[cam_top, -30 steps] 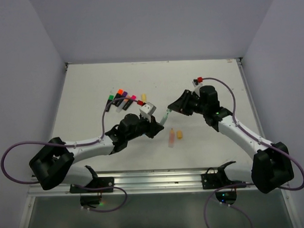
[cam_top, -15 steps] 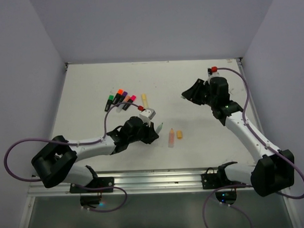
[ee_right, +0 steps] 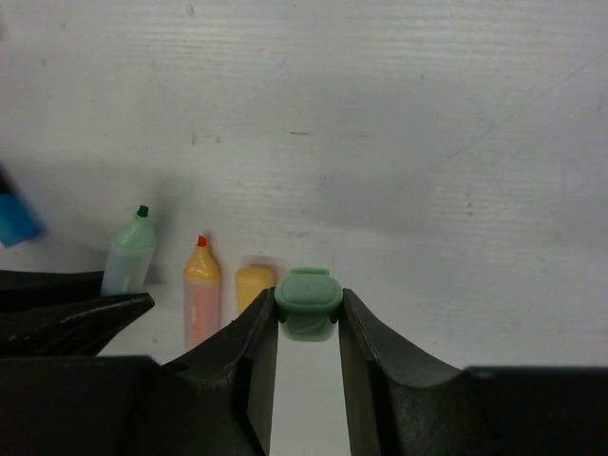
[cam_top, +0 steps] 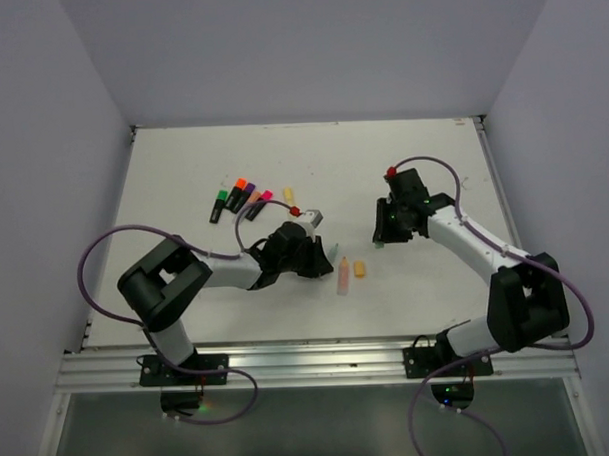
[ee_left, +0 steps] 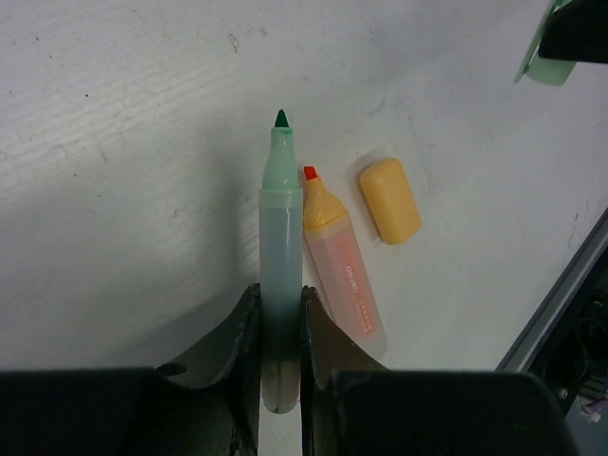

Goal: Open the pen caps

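My left gripper (ee_left: 280, 294) is shut on the body of a mint pen (ee_left: 281, 228). The pen is uncapped, its dark green tip pointing away low over the table. Beside it lie an uncapped peach pen (ee_left: 342, 275) and its loose peach cap (ee_left: 390, 199). My right gripper (ee_right: 308, 304) is shut on the mint cap (ee_right: 309, 302), just above the table and right of the peach cap (ee_right: 254, 283). From above, the left gripper (cam_top: 321, 257) and right gripper (cam_top: 382, 235) flank the peach pen (cam_top: 343, 277).
A row of capped black-bodied pens (cam_top: 239, 200) with green, orange, purple and pink ends lies behind the left arm, a pale yellow pen (cam_top: 288, 196) beside them. A metal rail (cam_top: 309, 363) runs along the near table edge.
The right gripper, holding the mint cap, swung away to the back right and has come down near the peach cap. The left gripper lowered the mint pen next to the peach pen.
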Controlling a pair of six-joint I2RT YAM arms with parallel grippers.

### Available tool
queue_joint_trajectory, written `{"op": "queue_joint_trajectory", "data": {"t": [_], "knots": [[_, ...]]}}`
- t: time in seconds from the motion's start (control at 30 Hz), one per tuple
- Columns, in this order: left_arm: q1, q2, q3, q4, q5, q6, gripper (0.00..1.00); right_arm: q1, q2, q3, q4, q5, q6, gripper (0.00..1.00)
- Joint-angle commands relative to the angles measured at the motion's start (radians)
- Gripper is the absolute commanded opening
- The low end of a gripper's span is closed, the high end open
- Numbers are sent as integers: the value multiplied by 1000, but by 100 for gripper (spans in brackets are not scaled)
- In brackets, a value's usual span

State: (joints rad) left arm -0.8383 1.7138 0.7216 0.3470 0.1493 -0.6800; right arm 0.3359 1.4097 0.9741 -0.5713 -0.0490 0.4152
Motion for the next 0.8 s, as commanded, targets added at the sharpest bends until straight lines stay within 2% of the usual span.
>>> {"op": "queue_joint_trajectory", "data": {"t": [0.0, 0.2, 0.23, 0.37, 0.43, 0.47, 0.5, 0.6, 0.63, 0.73, 0.77], "knots": [[7, 35, 49, 84, 65, -61, 13, 28, 49, 44, -53, 46, -49, 1], [11, 41, 7, 90, 30, -64, 24, 86, 150, 49, -47, 101, -61, 6], [13, 43, 4, 90, 30, -66, 29, 97, 161, 54, -48, 107, -59, 7], [13, 49, 6, 83, 18, -72, 38, 115, 205, 66, -47, 136, -58, 8], [15, 44, 6, 69, 1, -69, 47, 118, 222, 71, -42, 141, -56, 10], [13, 41, 6, 64, -8, -67, 48, 120, 228, 72, -41, 141, -56, 11], [15, 35, 6, 58, -23, -64, 48, 120, 235, 74, -41, 144, -55, 12], [16, 14, 10, 23, -62, -56, 62, 123, 252, 77, -39, 147, -55, 20], [16, 9, 12, 1, -71, -55, 63, 124, 253, 78, -39, 150, -55, 23], [16, -29, 21, -52, -115, -50, 74, 126, 250, 80, -41, 158, -52, 31], [16, -45, 32, -71, -128, -46, 77, 126, 247, 80, -42, 159, -53, 38]]}}
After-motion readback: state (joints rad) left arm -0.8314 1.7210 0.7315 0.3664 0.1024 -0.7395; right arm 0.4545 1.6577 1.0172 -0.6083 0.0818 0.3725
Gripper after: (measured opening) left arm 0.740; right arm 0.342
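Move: The left hand holds the uncapped green pen low; its resting place is about 1 cm ahead, 2 cm to the right and 1 cm down, with the orange pen 4 cm right and 1 cm back. The right hand holds the green cap; its landing spot is roughly 7 cm below, 1 cm back and 1 cm left. From that hand, the yellow cap lies 3 cm back, 5 cm left, and the orange pen 5 cm back, 9 cm left, both some 7 cm down. The right hand goes down about 6.5 cm, easing slightly back and left while its fingers tilt some 15 degrees nearer to straight down, and brings the green cap to the table on the right of the yellow cap, then stops there with the fingers still closed around it. Meanwhile the left hand settles by barely half a centimetre to lay the green pen on the left of the orange pen, opens its fingers wide to let go, and starts to drift forward, about 1 cm, with the pen lying between the open fingers. ##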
